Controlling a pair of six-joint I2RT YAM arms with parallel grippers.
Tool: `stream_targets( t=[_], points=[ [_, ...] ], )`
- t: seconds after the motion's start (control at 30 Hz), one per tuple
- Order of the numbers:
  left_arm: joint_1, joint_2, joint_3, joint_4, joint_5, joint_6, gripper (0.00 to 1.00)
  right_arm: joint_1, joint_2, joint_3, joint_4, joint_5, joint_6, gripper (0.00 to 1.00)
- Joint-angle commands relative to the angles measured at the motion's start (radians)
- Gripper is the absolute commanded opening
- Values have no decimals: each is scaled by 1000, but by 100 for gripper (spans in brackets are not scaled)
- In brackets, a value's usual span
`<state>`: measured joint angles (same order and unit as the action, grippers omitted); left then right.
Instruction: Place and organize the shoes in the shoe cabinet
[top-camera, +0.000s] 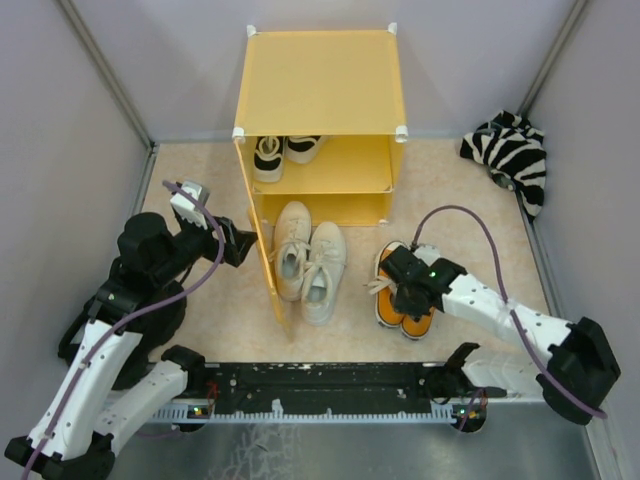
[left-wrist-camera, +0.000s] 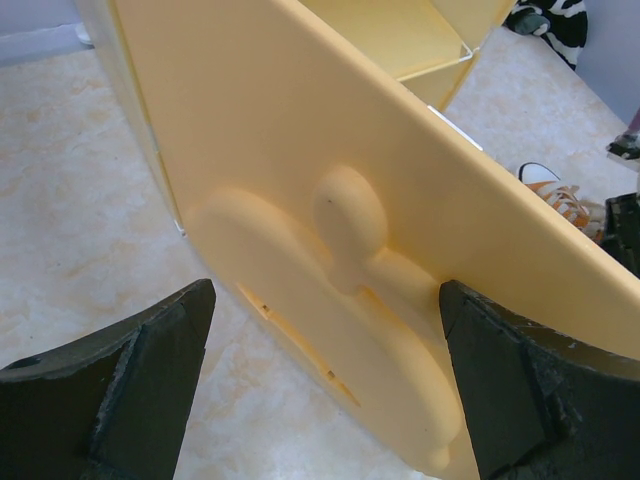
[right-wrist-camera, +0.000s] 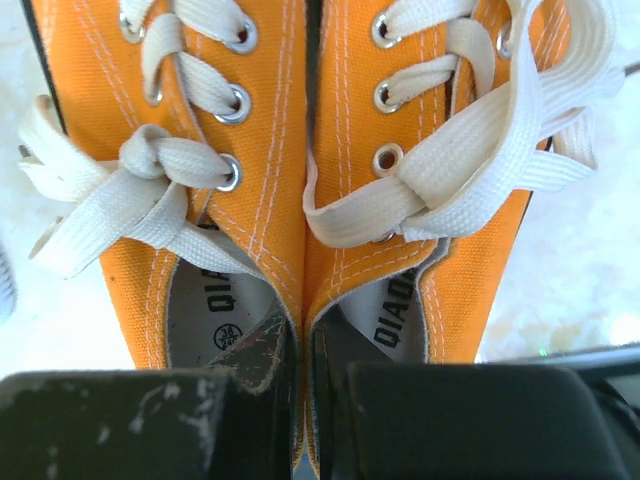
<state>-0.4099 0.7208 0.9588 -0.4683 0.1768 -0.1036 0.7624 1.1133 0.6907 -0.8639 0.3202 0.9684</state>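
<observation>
The yellow-orange shoe cabinet (top-camera: 320, 85) stands at the back, its door (top-camera: 262, 250) swung open toward me. The black pair (top-camera: 282, 152) sits on its upper shelf. The off-white pair (top-camera: 308, 260) lies on the floor before the lower compartment. My left gripper (top-camera: 243, 243) is open beside the door's outer face; the embossed door (left-wrist-camera: 340, 250) fills the left wrist view between the fingers (left-wrist-camera: 120, 390). My right gripper (top-camera: 408, 290) is shut on the orange pair (top-camera: 402, 295), one finger inside each shoe, pinching the two inner walls together (right-wrist-camera: 305, 300).
A zebra-striped fabric bundle (top-camera: 512, 155) lies in the back right corner. Grey walls enclose the beige floor on three sides. A black rail (top-camera: 330, 385) with the arm bases runs along the near edge.
</observation>
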Motion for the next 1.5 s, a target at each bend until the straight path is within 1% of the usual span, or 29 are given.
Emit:
stream_targets(
  t=[0.0,0.17,0.4,0.5,0.67,0.8,0.97,1.03,1.17,1.23,1.47],
  points=[
    [-3,7,34,-1,3,9,99,9,-108,222,-125,-20,-69,0],
    [-4,3,53,-1,9,8,99,9,-103,373,-185,-223,-140,0],
    [-4,-8,73,-21,-6,8,99,9,-30,574,-120,-475,-261,0],
    [-4,-19,78,-31,-16,11,99,9,13,652,-83,-521,-303,0],
    [-4,-38,92,-57,-32,11,99,9,104,772,-14,-528,-365,0],
    [-4,-64,100,-75,-52,15,99,9,169,868,35,-443,-420,0],
    [-4,-72,107,-99,-71,32,99,-1,243,945,91,-342,-494,0],
    [-4,-72,104,-99,-74,34,99,-26,272,951,129,-319,-510,0],
    [-4,-68,95,-93,-71,36,99,-139,328,945,271,-378,-520,0],
    [-3,-63,92,-89,-71,38,99,-174,367,957,333,-377,-530,0],
    [-4,-45,103,-97,-83,44,99,-226,465,1019,516,-353,-540,0]
  ],
)
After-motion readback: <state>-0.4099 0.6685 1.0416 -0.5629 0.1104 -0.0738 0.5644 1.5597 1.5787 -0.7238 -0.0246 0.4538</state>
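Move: Some 29 cm ahead, 14 cm left and 14 cm above the right hand, which already holds both orange shoes, is the free right half of the upper shelf. The cabinet's right wall has its front edge about 18 cm ahead and 6 cm left; the black-and-white shoes on the shelf are about 27 cm ahead, 28 cm left, and the white sneakers on the floor 8 cm ahead, 22 cm left. From the left hand the free spot is roughly 21 cm ahead, 19 cm right and 11 cm lower. Lifting the orange pair, still pinched together by their inner sides, the right hand climbs about 20 cm while swinging left, then drives some 20 cm forward to bring the toes to the upper shelf's opening. The wrist turns counter-clockwise, its left side rising and fingers tipping up to point more forward. The open, empty left hand rises and backs off left by a few centimetres. ##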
